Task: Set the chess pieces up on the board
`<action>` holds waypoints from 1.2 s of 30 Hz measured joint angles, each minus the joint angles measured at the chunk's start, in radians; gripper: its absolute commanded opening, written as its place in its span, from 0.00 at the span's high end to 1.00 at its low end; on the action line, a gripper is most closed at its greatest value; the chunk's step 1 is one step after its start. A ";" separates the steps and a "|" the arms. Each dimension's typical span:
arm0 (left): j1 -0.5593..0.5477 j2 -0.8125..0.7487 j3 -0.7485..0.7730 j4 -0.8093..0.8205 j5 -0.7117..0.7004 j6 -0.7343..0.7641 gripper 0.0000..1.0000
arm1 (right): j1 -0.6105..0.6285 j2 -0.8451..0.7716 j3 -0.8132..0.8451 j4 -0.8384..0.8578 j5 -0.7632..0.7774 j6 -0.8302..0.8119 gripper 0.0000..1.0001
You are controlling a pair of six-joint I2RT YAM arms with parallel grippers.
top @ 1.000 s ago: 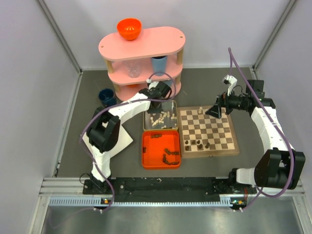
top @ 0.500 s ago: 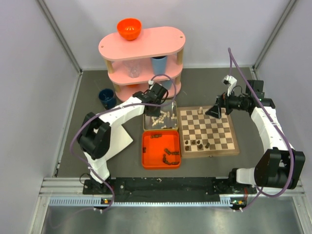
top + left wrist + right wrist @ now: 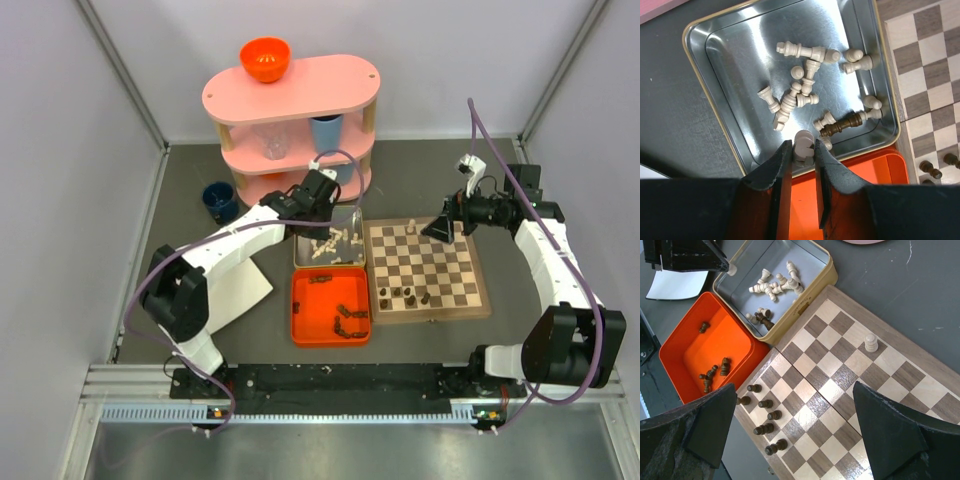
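The board (image 3: 478, 298) lies right of centre, with several dark pieces (image 3: 405, 295) along its near edge and one cream piece (image 3: 411, 224) at its far edge. My left gripper (image 3: 803, 150) is shut on a cream chess piece (image 3: 804, 143) just above the near rim of the silver tin (image 3: 725, 65). Several cream pieces (image 3: 800, 95) and one dark piece (image 3: 842, 123) lie in that tin. My right gripper (image 3: 794, 386) hangs open above the board (image 3: 840, 390), holding nothing, with the dark pieces (image 3: 765, 415) and the cream piece (image 3: 870, 342) below it.
An orange tray (image 3: 300, 330) with several dark pieces (image 3: 345, 318) sits in front of the tin (image 3: 298, 255). Behind stands a pink shelf (image 3: 290, 100) with an orange bowl (image 3: 265, 58) and a blue cup (image 3: 326, 130). A dark blue cup (image 3: 218, 198) and white sheet (image 3: 245, 285) lie left.
My left arm's elbow has swung out to the left and the wrist has shifted slightly left over the tin. The right arm has not moved.
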 measured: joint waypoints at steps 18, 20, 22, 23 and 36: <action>-0.036 -0.077 -0.007 0.028 0.128 0.096 1.00 | 0.000 0.000 0.000 0.000 0.000 -0.001 0.01; -0.044 -0.077 -0.006 0.035 0.151 0.101 1.00 | 0.000 0.000 0.000 0.000 0.000 -0.001 0.01; -0.052 -0.077 -0.003 0.037 0.172 0.104 1.00 | 0.000 0.000 0.000 0.000 0.000 0.000 0.01; -0.057 -0.076 0.001 0.038 0.182 0.105 1.00 | 0.000 0.000 0.000 0.000 0.000 0.000 0.01; -0.072 0.108 0.212 0.095 0.322 0.111 1.00 | 0.000 0.000 0.000 0.000 0.013 -0.001 0.01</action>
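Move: The left hand already holds a white piece over the near half of the steel tray, whose middle is about 5 cm ahead and 1 cm right. The chessboard's empty far-left squares are roughly 8 cm ahead, 15 cm right and 12 cm below; the standing white piece is some 21 cm right and 8 cm ahead. The orange box lies about 11 cm back and 2 cm right. From the idle right hand, those squares are about 9 cm ahead, 12 cm left and 18 cm below. The left arm carries the gripped white piece right about 10 cm, slowly at first and then faster, from over the steel tray towards the far-left part of the chessboard, rising some 5 cm and dipping slightly at the end. On the way it draws back about 3 cm before swinging forward again past the tray's right rim, the wrist turning clockwise by around 20 degrees and tilting its left side down a little, the fingers keeping their hold and touching nothing else. ##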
